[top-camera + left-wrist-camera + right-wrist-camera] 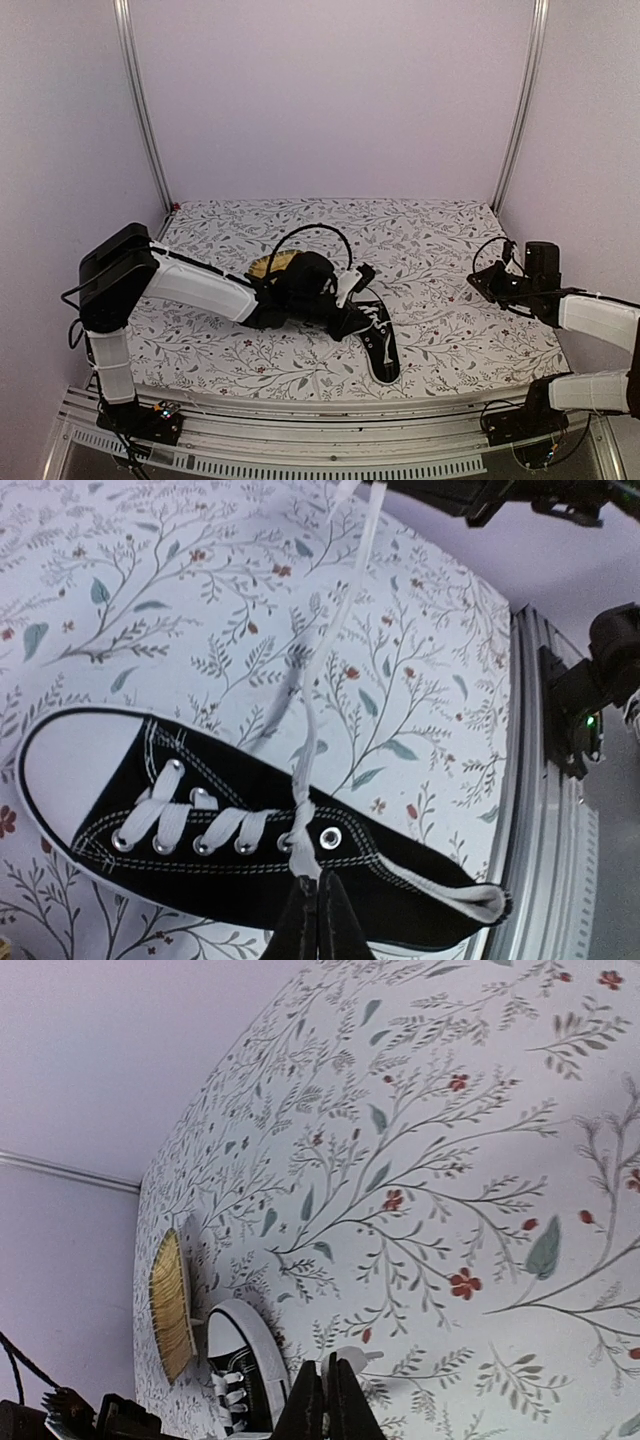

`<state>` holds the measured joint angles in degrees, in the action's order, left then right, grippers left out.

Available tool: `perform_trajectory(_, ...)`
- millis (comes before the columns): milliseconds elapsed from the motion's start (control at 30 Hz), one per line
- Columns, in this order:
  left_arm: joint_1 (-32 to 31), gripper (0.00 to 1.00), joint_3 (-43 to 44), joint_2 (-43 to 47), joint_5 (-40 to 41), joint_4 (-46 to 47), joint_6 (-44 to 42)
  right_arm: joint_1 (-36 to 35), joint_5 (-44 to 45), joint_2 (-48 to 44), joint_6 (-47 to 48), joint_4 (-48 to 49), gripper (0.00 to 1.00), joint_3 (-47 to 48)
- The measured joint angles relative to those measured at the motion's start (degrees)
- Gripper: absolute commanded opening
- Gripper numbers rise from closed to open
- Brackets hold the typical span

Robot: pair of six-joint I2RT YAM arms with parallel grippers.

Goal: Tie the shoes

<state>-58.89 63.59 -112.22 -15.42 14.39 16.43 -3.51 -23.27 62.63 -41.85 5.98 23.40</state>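
Note:
The black canvas shoe [382, 350] sits upright on the flowered table cover, toe cap toward the back; it also shows in the left wrist view [190, 885] and the right wrist view [245, 1365]. My left gripper [360, 315] hangs over its lacing. In its own view the left gripper [318, 882] is shut on a white lace [302, 830] by the top eyelets. Another strand [345, 610] runs taut up and away. My right gripper [488, 283] is off to the right, above the cover. Its own view shows the right gripper [325, 1365] shut on the lace end [352, 1357].
A yellow woven mat [268, 266] lies just behind the left wrist, beside the shoe's toe [172, 1305]. A metal rail [330, 410] runs along the near edge of the table [530, 780]. Upright frame posts [140, 100] stand at the back corners, with walls on three sides.

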Motion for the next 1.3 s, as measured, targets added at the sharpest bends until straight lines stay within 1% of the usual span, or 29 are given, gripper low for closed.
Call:
perform_trajectory(167, 0.0, 0.0, 0.0, 3.1, -0.6, 3.3, 2.1, -12.6, 0.0, 7.3, -2.3, 4.1, 0.02, 7.0)
perform_trajectory(233, 0.0, 0.0, -0.2, 3.5, -0.7, 4.1, 2.7, -17.7, 0.0, 11.9, -3.1, 5.2, 0.02, 10.5)
perform_trajectory(367, 0.0, 0.0, -1.9, 4.0, -0.5, 4.9, 3.6, -25.7, 0.0, 20.3, -3.8, 6.9, 0.02, 18.5)
perform_trajectory(433, 0.0, 0.1, -3.6, 4.4, -0.1, 5.1, 3.9, -28.7, 0.2, 22.9, -3.8, 7.6, 0.02, 21.9)
perform_trajectory(500, 0.0, 0.21, -5.6, 5.2, 0.7, 5.2, 4.3, -30.1, 0.2, 23.9, -3.8, 8.4, 0.02, 23.5)
perform_trajectory(567, 0.0, 0.29, -7.4, 5.7, 1.4, 5.9, 4.3, -30.4, 0.1, 24.3, -3.8, 9.0, 0.02, 24.4)
perform_trajectory(667, 0.0, 0.38, -9.4, 5.8, 1.8, 6.6, 3.9, -30.2, 0.3, 24.6, -3.8, 9.4, 0.02, 24.6)
perform_trajectory(1000, 0.0, 0.38, -10.2, 1.9, 1.7, 8.8, 1.2, -30.2, 0.2, 24.8, -3.8, 9.6, 0.02, 23.9)
perform_trajectory(1133, -0.2, 0.39, -9.0, -0.2, 1.4, 9.0, 0.2, -30.2, 0.2, 24.9, -3.9, 9.6, 0.02, 23.6)
perform_trajectory(1200, -0.3, 0.37, -8.0, -1.8, 1.4, 9.0, -0.3, -30.2, 0.2, 24.9, -3.9, 9.6, 0.02, 23.6)
perform_trajectory(1300, -0.5, 0.3, -7.5, -3.2, 1.4, 8.9, -0.6, -30.2, 0.2, 24.9, -4.0, 9.6, 0.02, 23.6)
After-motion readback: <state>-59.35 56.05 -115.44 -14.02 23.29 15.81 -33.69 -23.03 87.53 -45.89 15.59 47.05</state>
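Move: The left hand, pinching one end of the shoelace, has the lace knot about 4 cm to its right and 3 cm down; the shoe's middle lies about as far right and 4 cm down, its toe pointing away from the robot. The basket is some 15 cm ahead of that hand and 21 cm to its left. From the right hand, holding the other lace end, the knot is about 7 cm back and 22 cm left, and the shoe's middle 8 cm back and 21 cm left. The right hand keeps its pinch on its lace end and sweeps about 21 cm left towards the shoe, rising some 5 cm and turning roughly 30 degrees counter-clockwise, then holds there, high beyond the toe. The left hand first lifts its end about 4 cm, then draws back left, opens its fingers to let the lace go and sinks to about 5 cm below where it began, ending with the open fingers straddling the lace low beside the shoe's left side. ##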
